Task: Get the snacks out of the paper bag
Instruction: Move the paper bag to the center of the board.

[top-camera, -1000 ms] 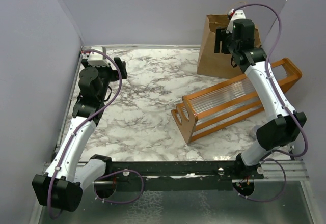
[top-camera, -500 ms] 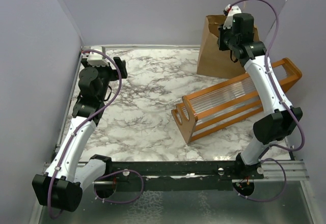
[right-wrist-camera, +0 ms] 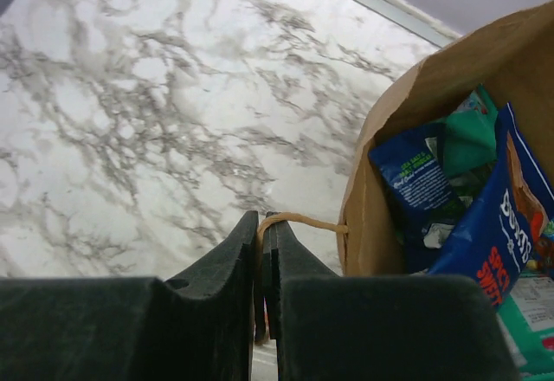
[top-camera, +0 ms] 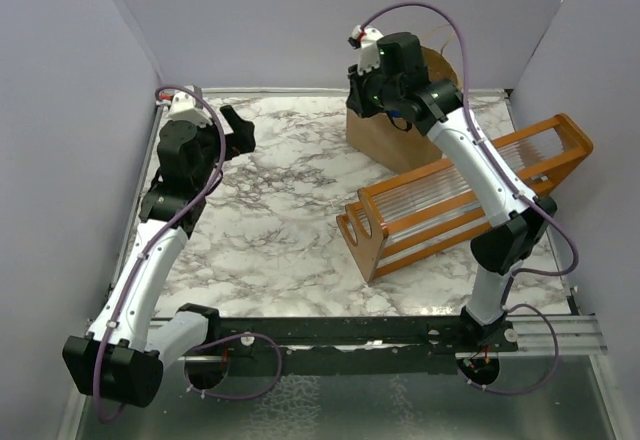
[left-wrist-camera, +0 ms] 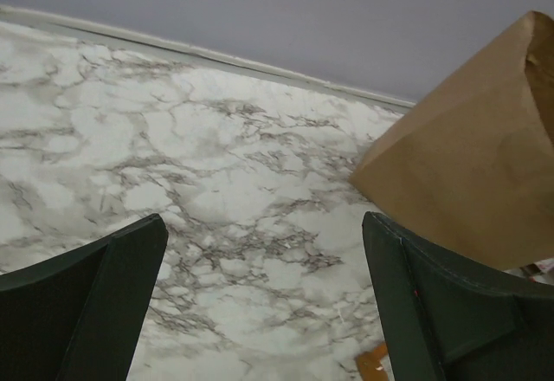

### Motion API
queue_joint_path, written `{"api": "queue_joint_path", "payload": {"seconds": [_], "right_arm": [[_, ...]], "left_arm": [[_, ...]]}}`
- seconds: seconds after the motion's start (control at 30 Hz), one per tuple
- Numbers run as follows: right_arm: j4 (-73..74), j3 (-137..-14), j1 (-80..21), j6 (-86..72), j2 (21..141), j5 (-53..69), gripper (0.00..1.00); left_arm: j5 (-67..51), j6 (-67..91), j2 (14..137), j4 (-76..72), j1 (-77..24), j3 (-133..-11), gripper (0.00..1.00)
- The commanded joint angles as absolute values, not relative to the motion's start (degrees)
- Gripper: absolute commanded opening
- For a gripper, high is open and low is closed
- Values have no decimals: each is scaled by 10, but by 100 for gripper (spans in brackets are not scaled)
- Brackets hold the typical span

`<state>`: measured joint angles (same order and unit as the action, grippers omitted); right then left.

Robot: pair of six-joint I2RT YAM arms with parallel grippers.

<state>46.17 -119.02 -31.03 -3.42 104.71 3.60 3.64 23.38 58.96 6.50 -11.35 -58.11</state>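
Observation:
The brown paper bag [top-camera: 383, 137] stands tilted at the back of the table, right of centre. My right gripper [top-camera: 366, 88] is above its left side, shut on the bag's thin twisted handle [right-wrist-camera: 299, 220]. The handle loop runs from between the jaws to the bag's rim [right-wrist-camera: 381, 147]. Inside the open bag lie the snacks: blue packets [right-wrist-camera: 421, 192] [right-wrist-camera: 502, 225] and a teal one [right-wrist-camera: 468, 135]. My left gripper [top-camera: 238, 125] hangs open over the back left of the table, apart from the bag [left-wrist-camera: 472, 173], with nothing between its fingers [left-wrist-camera: 264, 225].
An orange wooden rack with clear slats [top-camera: 460, 195] lies just in front of and to the right of the bag; its corner [left-wrist-camera: 374, 365] shows in the left wrist view. Purple walls close in the back and both sides.
My right gripper has shut on the bag's handle and swung left, dragging and tilting the bag with it. The left gripper has only turned a little.

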Motion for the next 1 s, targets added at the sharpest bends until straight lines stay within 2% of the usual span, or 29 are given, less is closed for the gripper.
{"api": "queue_joint_path", "payload": {"seconds": [0.0,0.27,0.37,0.47,0.63,0.7,0.93,0.97], "right_arm": [[477,-1261,-371,-63,1081,69,7],[459,-1296,-452,-102,1113,103,9],[454,-1304,-461,-108,1121,117,13],[452,-1303,-461,-102,1111,105,27],[437,-1257,-461,-67,1047,53,67],[424,-1226,-461,-52,1014,22,78],[361,-1127,-453,10,903,-144,99],[346,-1114,-439,14,893,-148,100]], "left_arm": [[-18,354,573,147,-112,-626,98],[-109,484,520,134,-112,-603,96],[-126,524,505,118,-112,-588,94],[-138,549,498,109,-112,-584,93],[-153,558,500,106,-112,-596,93],[-154,554,504,113,-112,-610,94],[-168,560,531,92,-112,-630,97],[-173,558,542,90,-112,-636,97]]}}
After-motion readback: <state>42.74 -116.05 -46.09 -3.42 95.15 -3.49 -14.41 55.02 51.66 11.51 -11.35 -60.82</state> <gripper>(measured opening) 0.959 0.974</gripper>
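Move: The right fingers already pinch the paper bag's near-left handle; the board's centre lies about 11 cm back of them, 1 cm left and 24 cm below. The paper bag's middle is some 12 cm right, 2 cm ahead and 12 cm below; the wooden rack's is roughly 28 cm right, 12 cm back and 18 cm below. From the left hand, the board's centre is about 25 cm right, 6 cm back and 24 cm below. Right hand drags the bag about 15 cm left and back by its handle, releases, rises rightward; left hand retreats. ##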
